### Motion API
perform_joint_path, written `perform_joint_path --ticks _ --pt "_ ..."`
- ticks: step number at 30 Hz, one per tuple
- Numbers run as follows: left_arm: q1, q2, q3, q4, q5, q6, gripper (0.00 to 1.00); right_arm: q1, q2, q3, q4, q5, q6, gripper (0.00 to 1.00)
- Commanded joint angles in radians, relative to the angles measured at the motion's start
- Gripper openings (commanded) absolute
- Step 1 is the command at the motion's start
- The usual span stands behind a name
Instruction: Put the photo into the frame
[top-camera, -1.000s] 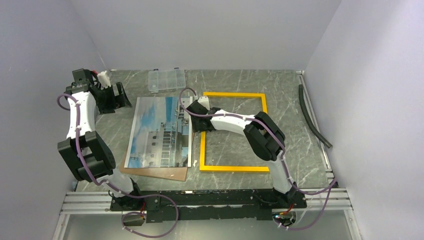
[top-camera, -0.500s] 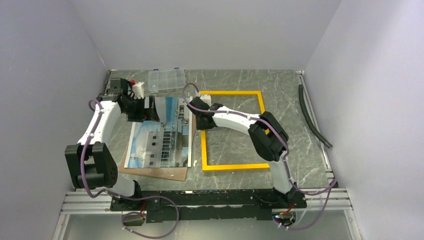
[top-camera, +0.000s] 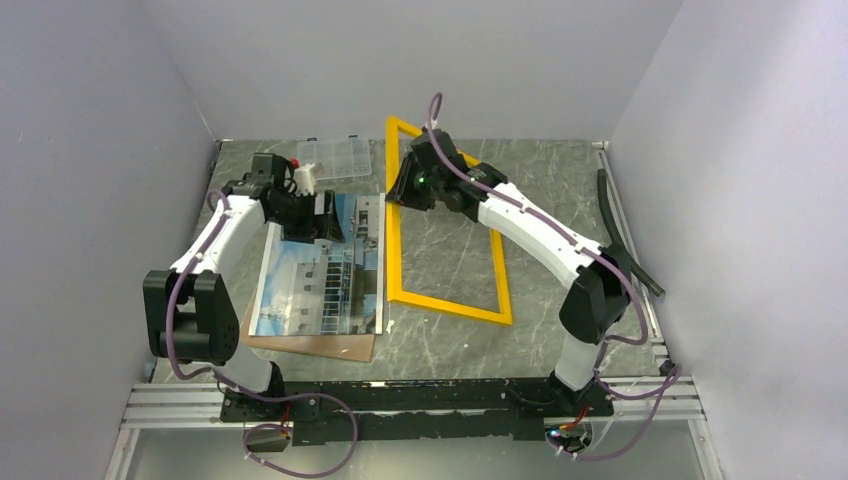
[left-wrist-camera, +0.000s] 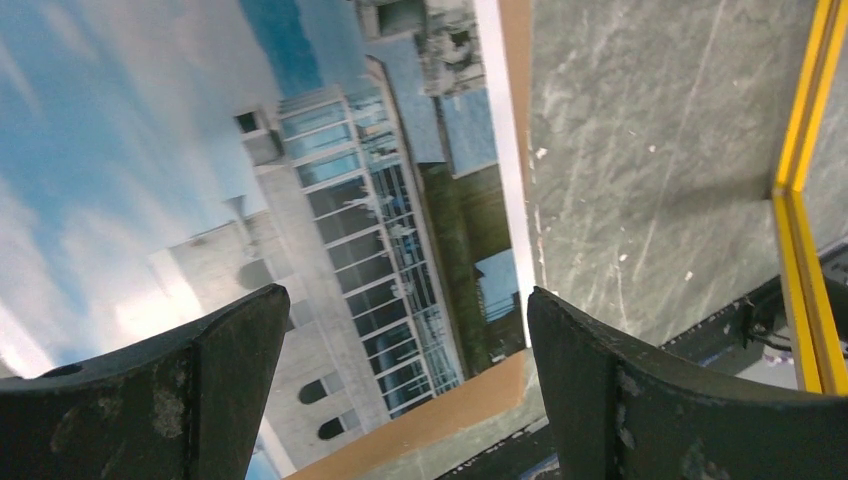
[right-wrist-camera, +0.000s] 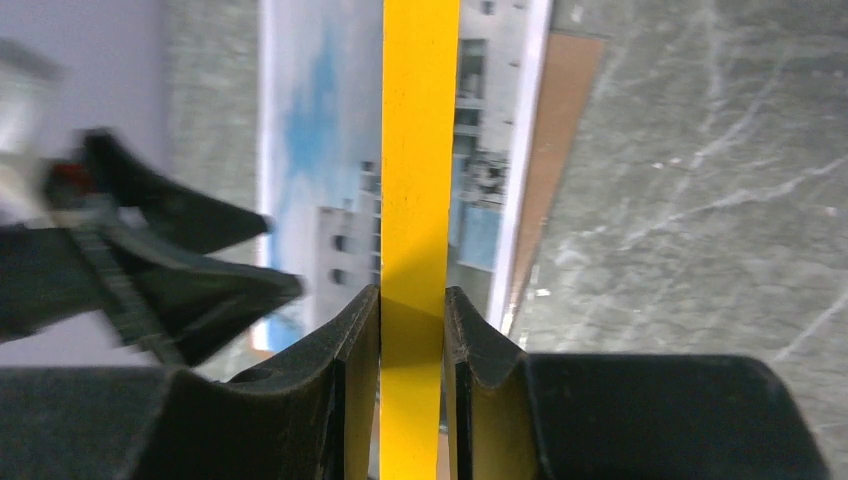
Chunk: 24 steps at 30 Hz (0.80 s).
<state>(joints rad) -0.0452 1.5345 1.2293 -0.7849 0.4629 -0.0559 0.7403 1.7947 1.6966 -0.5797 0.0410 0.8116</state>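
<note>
The frame (top-camera: 450, 307), thin and bright yellow, stands tilted: its far end is lifted off the table and its near bar is off the surface too. My right gripper (top-camera: 398, 188) is shut on its left bar (right-wrist-camera: 420, 150), both pads pressed against the yellow strip. The photo (top-camera: 320, 275), a white-grey building under blue sky, lies flat to the left on a brown backing board (top-camera: 315, 346). My left gripper (top-camera: 322, 220) hovers open over the photo's far part (left-wrist-camera: 300, 200), nothing between its fingers (left-wrist-camera: 230, 340).
A small clear plastic compartment box (top-camera: 335, 158) sits at the back near the wall. A black hose (top-camera: 625, 235) lies along the right edge. Grey walls close in the left, back and right sides. The arm bases and a rail run along the near edge.
The right gripper has closed on the frame's left bar and raised it, tipping the frame up from flat. The left arm has swung right, from the left wall to above the photo.
</note>
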Motion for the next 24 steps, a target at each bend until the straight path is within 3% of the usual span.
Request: perform_joint_path --ticks 1,14,24 --pt "-0.053 0.009 0.095 -0.004 0.054 -0.052 0.95 -0.036 -0.073 0.071 0.090 -0.158 0.104 0.11" --pt "-0.064 -0.092 0.197 -0.029 0.153 -0.141 0.95 -0.105 -0.057 0.100 0.306 -0.460 0.332 0.09" --pt "-0.112 -0.085 0.318 -0.034 0.142 -0.189 0.95 -0.154 -0.091 -0.005 0.413 -0.536 0.406 0.10"
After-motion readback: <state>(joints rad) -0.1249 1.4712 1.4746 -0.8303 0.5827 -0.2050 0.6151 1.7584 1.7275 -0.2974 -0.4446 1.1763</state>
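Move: About 17 cm to the open left hand's right, some 3 cm farther out and 8 cm higher, is the middle of the frame's raised left bar, already pinched by the right hand. The photo's middle lies roughly 13 cm below the left hand, 1 cm ahead and 2 cm right; the plastic case is about 27 cm ahead, 2 cm right, on the table. From the right hand the photo is about 16 cm left, 2 cm back and 22 cm down. Lifting the frame by its left bar, the right hand keeps its pinch, rises about 11 cm and drifts some 3 cm left while rolling its fingers up roughly 35 degrees to point more level to the left. The left hand climbs about as much and goes some 5 cm right towards the raised bar, fingers staying wide open and tilting slightly outward and right, without touching. ##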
